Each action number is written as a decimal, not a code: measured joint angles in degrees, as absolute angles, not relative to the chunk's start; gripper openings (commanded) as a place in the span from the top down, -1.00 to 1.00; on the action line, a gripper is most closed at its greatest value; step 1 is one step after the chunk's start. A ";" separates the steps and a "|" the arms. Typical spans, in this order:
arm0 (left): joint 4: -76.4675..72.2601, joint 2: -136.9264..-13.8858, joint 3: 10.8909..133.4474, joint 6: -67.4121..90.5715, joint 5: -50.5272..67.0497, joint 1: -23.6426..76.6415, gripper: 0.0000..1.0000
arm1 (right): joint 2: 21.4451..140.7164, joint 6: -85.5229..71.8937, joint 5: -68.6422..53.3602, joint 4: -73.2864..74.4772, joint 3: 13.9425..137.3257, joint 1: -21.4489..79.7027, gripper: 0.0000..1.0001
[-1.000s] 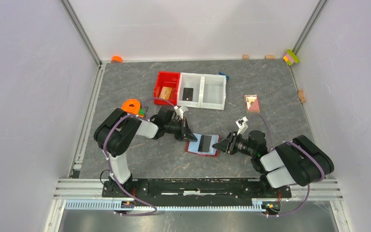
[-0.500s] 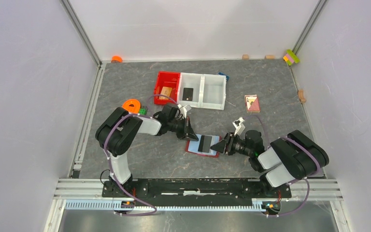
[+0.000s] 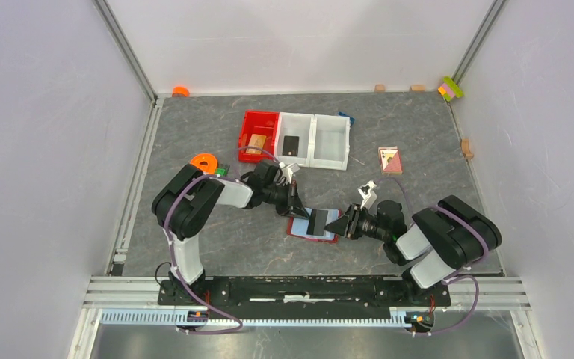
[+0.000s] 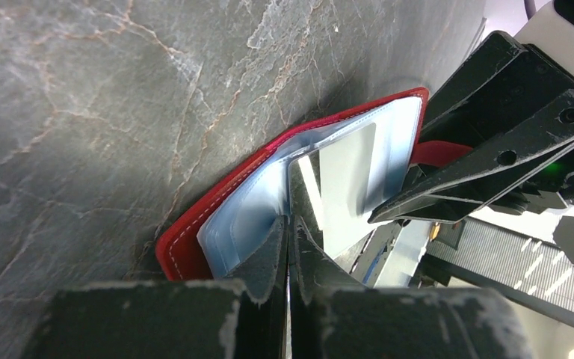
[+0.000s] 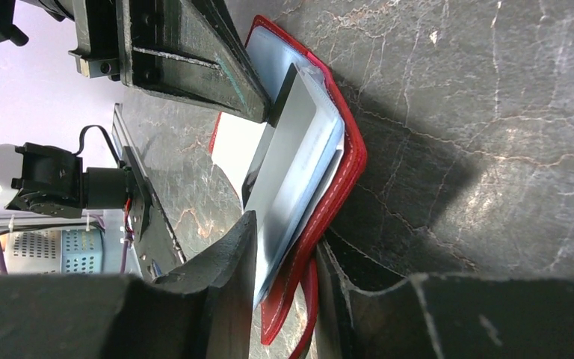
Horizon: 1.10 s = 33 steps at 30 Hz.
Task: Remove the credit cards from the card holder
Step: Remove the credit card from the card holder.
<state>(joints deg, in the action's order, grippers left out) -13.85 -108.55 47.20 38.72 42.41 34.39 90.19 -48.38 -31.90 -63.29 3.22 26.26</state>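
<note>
The card holder [image 3: 299,229] lies open on the table, dark red with a pale blue lining [image 4: 247,217]. A black credit card [image 3: 318,221] lies partly tucked in its sleeve, glossy in the left wrist view [image 4: 347,183] and the right wrist view [image 5: 288,157]. My left gripper [image 3: 301,212] [image 4: 290,224] is shut on that card's edge. My right gripper [image 3: 338,224] [image 5: 285,233] is closing on the holder's right edge, with red cover and sleeve between its fingers. A tan-orange card [image 3: 256,142] lies in the red bin. A black card [image 3: 291,143] lies in a white bin.
The red bin [image 3: 248,127] and two white bins [image 3: 330,161] stand at the back centre. A pink-and-white patterned card [image 3: 390,159] lies to the right. An orange piece [image 3: 204,162] sits by the left arm. Small blocks [image 3: 451,88] line the far and right edges.
Both grippers have stayed at the card holder. The left one has stayed shut on the card. The right jaws narrowed slightly on the holder's edge.
</note>
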 measured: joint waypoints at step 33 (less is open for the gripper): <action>-25.61 -105.58 40.10 42.11 47.00 31.83 0.11 | 91.46 -57.28 -32.53 -76.03 0.67 26.59 1.00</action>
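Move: The dark card in the card holder's sleeve lies about 3 cm to the right and 2 cm back of the left hand's shut fingertips, some 1 cm below them. For the right hand, the open holder's middle is about 4 cm to its left, level fore and aft and roughly 1 cm lower, its right end already between the parted fingers. From the left hand, the white tray stands some 22 cm ahead and 1 cm right, the red tray about 23 cm ahead and 14 cm left. The right fingers shut on the holder's right end, pinching cover and sleeves together, then raise it some 3 cm while tipping slightly upward. The left fingertips first keep pressing on the left-hand sleeve, edging back under a centimetre; then, as the right hand lifts, they rise about 2 cm, drift left and open beside the dark card's near edge. ##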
